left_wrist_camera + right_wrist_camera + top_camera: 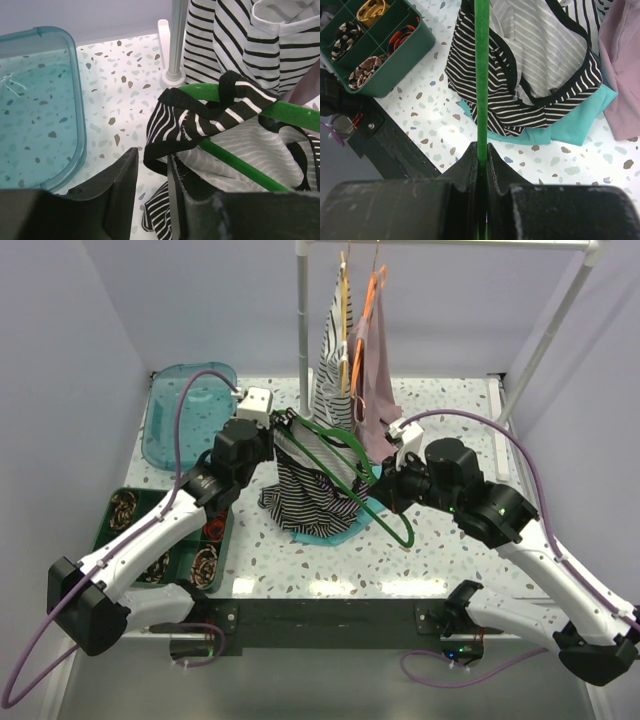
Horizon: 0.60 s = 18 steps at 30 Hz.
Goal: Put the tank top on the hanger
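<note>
The black-and-white striped tank top (300, 492) hangs bunched from the green hanger (338, 452), its lower part resting on the table. One black-trimmed strap (231, 94) loops over the hanger's arm (295, 113). My left gripper (152, 167) is at the top's left edge. Its jaws stand apart, and the black trim hangs down between them, against the right finger (175, 172). My right gripper (481, 150) is shut on the hanger's thin green rod (481, 75), which runs straight away over the tank top (535, 60).
A teal cloth (572, 127) lies under the top. A clear teal bin (185, 415) sits at the back left, and a green compartment tray (402, 62) at the front left. A rack post (175, 45) stands behind, with a striped garment (333, 355) and a pink one (372, 380) hanging.
</note>
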Tool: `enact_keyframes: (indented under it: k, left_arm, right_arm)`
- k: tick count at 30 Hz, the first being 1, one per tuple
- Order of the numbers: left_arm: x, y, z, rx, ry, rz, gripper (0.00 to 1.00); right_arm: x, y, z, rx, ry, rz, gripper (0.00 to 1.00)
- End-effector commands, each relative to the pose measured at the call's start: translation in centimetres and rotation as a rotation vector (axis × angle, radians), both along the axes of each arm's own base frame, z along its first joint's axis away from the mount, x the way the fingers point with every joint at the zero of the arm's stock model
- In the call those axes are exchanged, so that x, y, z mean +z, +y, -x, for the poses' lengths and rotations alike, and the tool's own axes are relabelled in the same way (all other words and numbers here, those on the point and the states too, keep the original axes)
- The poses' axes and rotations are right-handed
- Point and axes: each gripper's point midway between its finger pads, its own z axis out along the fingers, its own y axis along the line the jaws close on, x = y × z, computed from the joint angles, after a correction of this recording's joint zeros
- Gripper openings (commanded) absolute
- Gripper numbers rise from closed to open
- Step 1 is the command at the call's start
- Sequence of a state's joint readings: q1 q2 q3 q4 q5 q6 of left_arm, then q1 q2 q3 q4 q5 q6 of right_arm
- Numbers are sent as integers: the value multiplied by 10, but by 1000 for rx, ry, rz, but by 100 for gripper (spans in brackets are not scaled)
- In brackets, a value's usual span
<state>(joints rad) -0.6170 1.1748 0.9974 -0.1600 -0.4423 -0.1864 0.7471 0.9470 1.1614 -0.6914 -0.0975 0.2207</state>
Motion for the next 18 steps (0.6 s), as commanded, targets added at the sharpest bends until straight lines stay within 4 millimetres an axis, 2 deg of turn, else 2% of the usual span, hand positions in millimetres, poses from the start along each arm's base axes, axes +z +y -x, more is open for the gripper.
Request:
enact_keyframes:
  k: [1,2,4,5,7,9,10,12,13,14,16,18]
  left_arm:
    - [16,-7,-14,-7,-84,24,27]
    - [14,-5,-14,-5,-77,17,14]
    - [14,-4,-13,1,-73,6,1]
    - [12,0,-12,16,-62,-6,0]
    - [23,2,-9,18,-72,1,0]
    - [23,7,-4,23,-38,-24,0]
    - [35,7,-3,17,-45,-19,0]
    - [33,6,3,-13,-1,-48,0]
    - [43,5,5,-25,-7,-42,0]
    - [39,3,10,-53,29,-59,0]
    - [49,2,14,-76,34,-56,0]
    - [49,-6,21,-140,56,-55,0]
  right_arm:
    - [41,7,-3,8,-83,-96,0]
    - [43,7,-3,6,-87,-98,0]
    - [44,5,-5,-7,-92,-98,0]
    - [47,4,-5,-13,-97,-99,0]
    - [47,0,-7,-37,-102,-85,0]
    - [48,-5,-11,-60,-117,-66,0]
    - [46,-9,-13,-78,-117,-45,0]
    - [46,-15,-17,-107,-135,-20,0]
    - [45,-18,-19,-119,-139,-8,0]
    - [43,-21,-22,-140,-145,8,0]
    - [41,-24,-25,-155,-157,23,0]
    - [37,-21,-25,-132,-155,27,0]
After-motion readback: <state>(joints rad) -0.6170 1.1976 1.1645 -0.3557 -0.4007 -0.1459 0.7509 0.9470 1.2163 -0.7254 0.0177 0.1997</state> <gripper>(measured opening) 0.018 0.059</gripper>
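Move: The tank top's strap, already looped over the green hanger's left end, has its near edge right at the left fingertips, about 1 cm ahead and 1 cm to the right. That hanger end is roughly 4 cm ahead, 3 cm right and 2 cm higher; the blue bin is some 12 cm ahead and 20 cm left, far below. From the right hand, which holds the hanger, the strap is about 15 cm ahead and 22 cm left, slightly lower. The left fingers shut from nearly half open and pinch the near edge of the tank top's strap just short of the hanger's end, the hand almost still; then it lifts about 3 cm, easing back 1 cm. The right hand keeps its grip on the hanger and carries it about 1.5 cm up, then as much to the right and 1 cm forward, turning some 5 degrees clockwise. ##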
